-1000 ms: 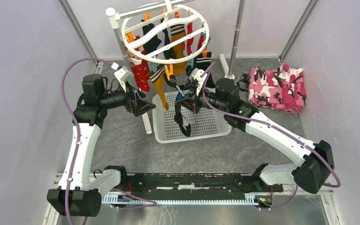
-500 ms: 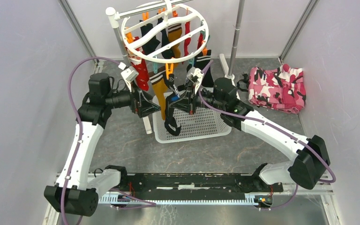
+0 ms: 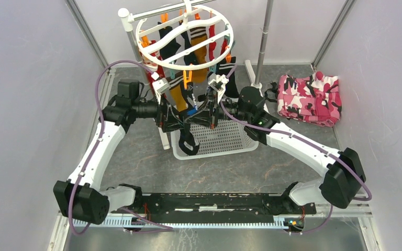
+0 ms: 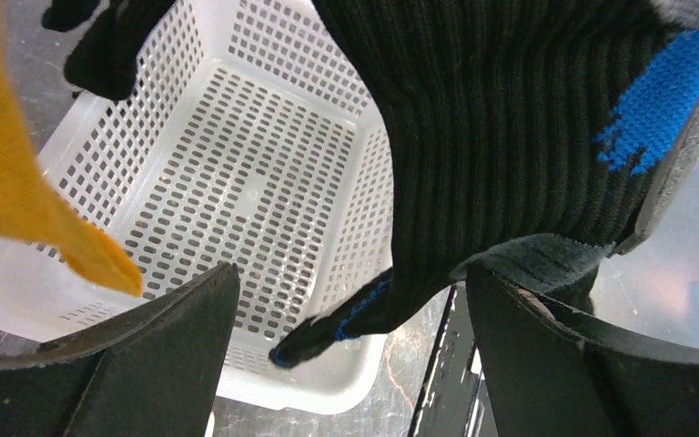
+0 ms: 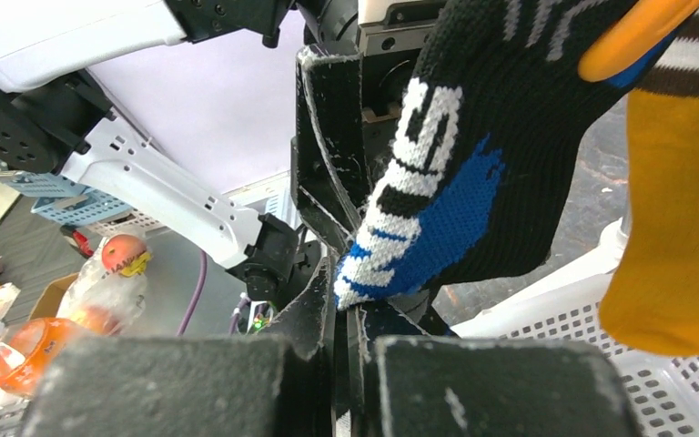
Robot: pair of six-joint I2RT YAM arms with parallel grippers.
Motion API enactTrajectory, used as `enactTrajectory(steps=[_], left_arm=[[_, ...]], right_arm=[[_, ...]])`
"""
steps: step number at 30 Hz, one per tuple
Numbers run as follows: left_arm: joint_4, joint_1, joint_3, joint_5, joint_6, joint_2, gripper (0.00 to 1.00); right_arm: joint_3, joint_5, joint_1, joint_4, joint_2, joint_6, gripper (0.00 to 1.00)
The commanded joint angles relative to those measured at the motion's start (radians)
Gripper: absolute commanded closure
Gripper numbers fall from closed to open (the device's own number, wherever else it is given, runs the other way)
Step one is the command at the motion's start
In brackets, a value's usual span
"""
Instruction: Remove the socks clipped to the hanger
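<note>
The hanger (image 3: 184, 36), a round white ring with orange and teal clips, stands at the back with red, mustard and black socks (image 3: 199, 44) hanging from it. My right gripper (image 3: 203, 112) (image 5: 350, 319) is shut on a black sock with a blue and white pattern (image 5: 473, 182), whose lower end dangles (image 3: 188, 144) over the basket's front left corner. My left gripper (image 3: 179, 117) (image 4: 350, 300) is open, with that black sock (image 4: 501, 137) hanging between its fingers (image 4: 146, 355). A mustard sock (image 4: 18, 182) (image 5: 673, 255) hangs close beside it.
A white perforated basket (image 3: 230, 141) (image 4: 237, 182) lies on the table below both grippers. A pink camouflage cloth (image 3: 310, 98) lies at the back right. The hanger's white stand pole (image 3: 133, 47) and a grey upright pole (image 3: 264, 42) rise at the back.
My left arm has swung right, bringing its open jaws around the black sock. The right gripper has shifted left with the sock, still shut on it.
</note>
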Motion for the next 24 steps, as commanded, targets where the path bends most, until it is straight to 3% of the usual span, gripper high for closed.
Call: enactTrajectory(steps=[1, 6, 12, 14, 16, 18, 19, 22, 24], left_arm=[[-0.078, -0.026, 0.052, 0.036, 0.154, 0.032, 0.03], [-0.084, -0.036, 0.033, 0.160, 0.174, 0.037, 0.02], [-0.086, -0.036, 0.097, 0.241, 0.185, 0.071, 0.00], [-0.087, -0.038, 0.126, 0.255, 0.176, 0.086, 0.06], [-0.086, -0.044, 0.151, 0.261, 0.156, 0.100, 0.17], [-0.086, -0.050, 0.170, 0.259, 0.139, 0.106, 0.35], [-0.087, -0.055, 0.174, 0.253, 0.136, 0.103, 0.46], [-0.078, -0.072, 0.163, 0.179, 0.129, 0.080, 0.92], [-0.013, -0.080, 0.114, 0.115, 0.082, 0.038, 0.98]], right_arm=[[0.026, -0.063, -0.013, 0.101, 0.013, 0.061, 0.97], [-0.019, -0.113, -0.044, 0.254, 0.025, 0.180, 0.88], [-0.040, -0.156, -0.068, 0.400, 0.061, 0.300, 0.87], [-0.043, -0.156, -0.072, 0.402, 0.067, 0.302, 0.87], [-0.050, -0.153, -0.077, 0.404, 0.072, 0.301, 0.83], [-0.060, -0.146, -0.088, 0.405, 0.070, 0.302, 0.70], [-0.067, -0.141, -0.095, 0.405, 0.069, 0.303, 0.65], [-0.057, -0.099, -0.117, 0.310, 0.056, 0.238, 0.41], [-0.006, -0.018, -0.122, 0.120, 0.037, 0.117, 0.33]])
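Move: The open left hand has the hanging black-and-blue sock about 3 cm to its right at its own height, and the right hand still pinches that sock, its middle roughly 2 cm below the right fingers. From the left hand, the sock's orange clip is some 8 cm ahead, 3 cm right and 9 cm up; the mustard sock is 7 cm ahead, straight in line, 3 cm up; the basket's middle lies 13 cm right, 3 cm back, 27 cm below. The left hand dips slightly and comes back and to the right onto the black-and-blue sock, then rises to finish about 3 cm higher and 3 cm farther right, turned some 15 degrees clockwise, its wide-open fingers closing late to pinch the cloth beside the right gripper. Meanwhile the right hand stays near, rising about a centimetre and sinking again as it tips, then eases forward and right while its fingers open to about half, letting go of the sock. ##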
